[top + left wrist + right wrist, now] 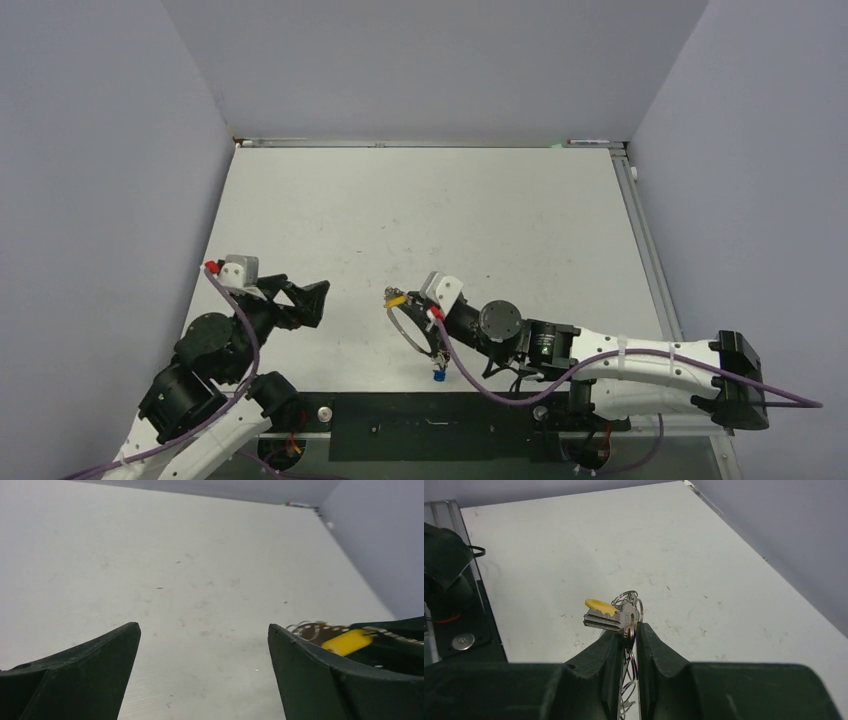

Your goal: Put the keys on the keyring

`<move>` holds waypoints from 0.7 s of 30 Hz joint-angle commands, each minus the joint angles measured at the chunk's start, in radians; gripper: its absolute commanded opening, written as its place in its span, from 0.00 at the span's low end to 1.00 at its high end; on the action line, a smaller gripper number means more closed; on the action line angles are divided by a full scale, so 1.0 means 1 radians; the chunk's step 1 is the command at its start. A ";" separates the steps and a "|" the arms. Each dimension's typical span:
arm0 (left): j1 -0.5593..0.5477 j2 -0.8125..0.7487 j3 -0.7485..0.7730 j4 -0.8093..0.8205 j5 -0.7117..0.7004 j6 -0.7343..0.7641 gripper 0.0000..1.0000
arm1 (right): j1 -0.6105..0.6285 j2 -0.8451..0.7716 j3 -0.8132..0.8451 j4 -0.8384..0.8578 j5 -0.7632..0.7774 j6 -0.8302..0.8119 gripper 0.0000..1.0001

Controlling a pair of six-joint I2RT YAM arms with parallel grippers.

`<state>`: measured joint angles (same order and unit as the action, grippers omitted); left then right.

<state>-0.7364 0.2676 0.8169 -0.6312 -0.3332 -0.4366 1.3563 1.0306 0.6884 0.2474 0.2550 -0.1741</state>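
My right gripper (411, 303) (629, 629) is shut on the thin silver keyring (402, 332) and holds it above the table. In the right wrist view the wire loops (630, 677) run down between the jaws. A silver key (607, 618) with a yellow tag (598, 604) sticks out left of the fingertips, its head pinched with the ring. The tag also shows in the top view (397, 297) and the left wrist view (347, 641). A blue-tagged key (438, 377) sits at the ring's near end. My left gripper (312, 301) (203, 627) is open and empty, left of the ring.
A black base plate (430, 428) runs along the table's near edge between the arm bases. Grey walls stand on the left, the right and at the back. A metal rail (645, 240) lines the table's right edge.
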 commanded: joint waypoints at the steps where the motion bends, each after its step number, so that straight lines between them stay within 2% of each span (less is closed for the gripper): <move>1: 0.003 -0.047 -0.128 0.086 -0.227 0.201 0.97 | -0.120 0.016 0.085 -0.008 -0.188 0.317 0.05; 5: 0.003 -0.059 -0.187 0.117 -0.235 0.243 0.97 | -0.294 0.074 0.052 0.070 -0.407 0.510 0.05; 9: 0.003 -0.053 -0.205 0.145 -0.212 0.273 0.97 | -0.415 0.179 0.016 0.181 -0.560 0.637 0.05; 14: 0.003 -0.056 -0.212 0.154 -0.178 0.282 0.97 | -0.496 0.329 0.010 0.298 -0.673 0.731 0.05; 21: 0.003 -0.055 -0.214 0.158 -0.168 0.279 0.97 | -0.580 0.523 0.024 0.402 -0.751 0.792 0.05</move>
<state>-0.7368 0.2161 0.6044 -0.5266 -0.5159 -0.1719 0.8112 1.4967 0.6952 0.4690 -0.4000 0.5411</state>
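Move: The keyring, already pinched in the right fingers with the yellow-tagged key, is bound for bare table roughly 9 cm ahead of that hand, 1 cm to its right and 24 cm below. Its blue tag hangs about 7 cm back, 6 cm right and 16 cm below the right hand. From the empty left hand, that table spot lies some 12 cm ahead, 16 cm right and 27 cm below. The keyring and its keys travel forward, then mostly down towards the table in the right hand's unchanged pinch: about 9 cm out and 12 cm down, while the wrist rolls its top forward some 50 degrees. The left hand, fingers staying wide open, sinks about 7 cm and edges forward and left away from the keyring, then rises slightly. ##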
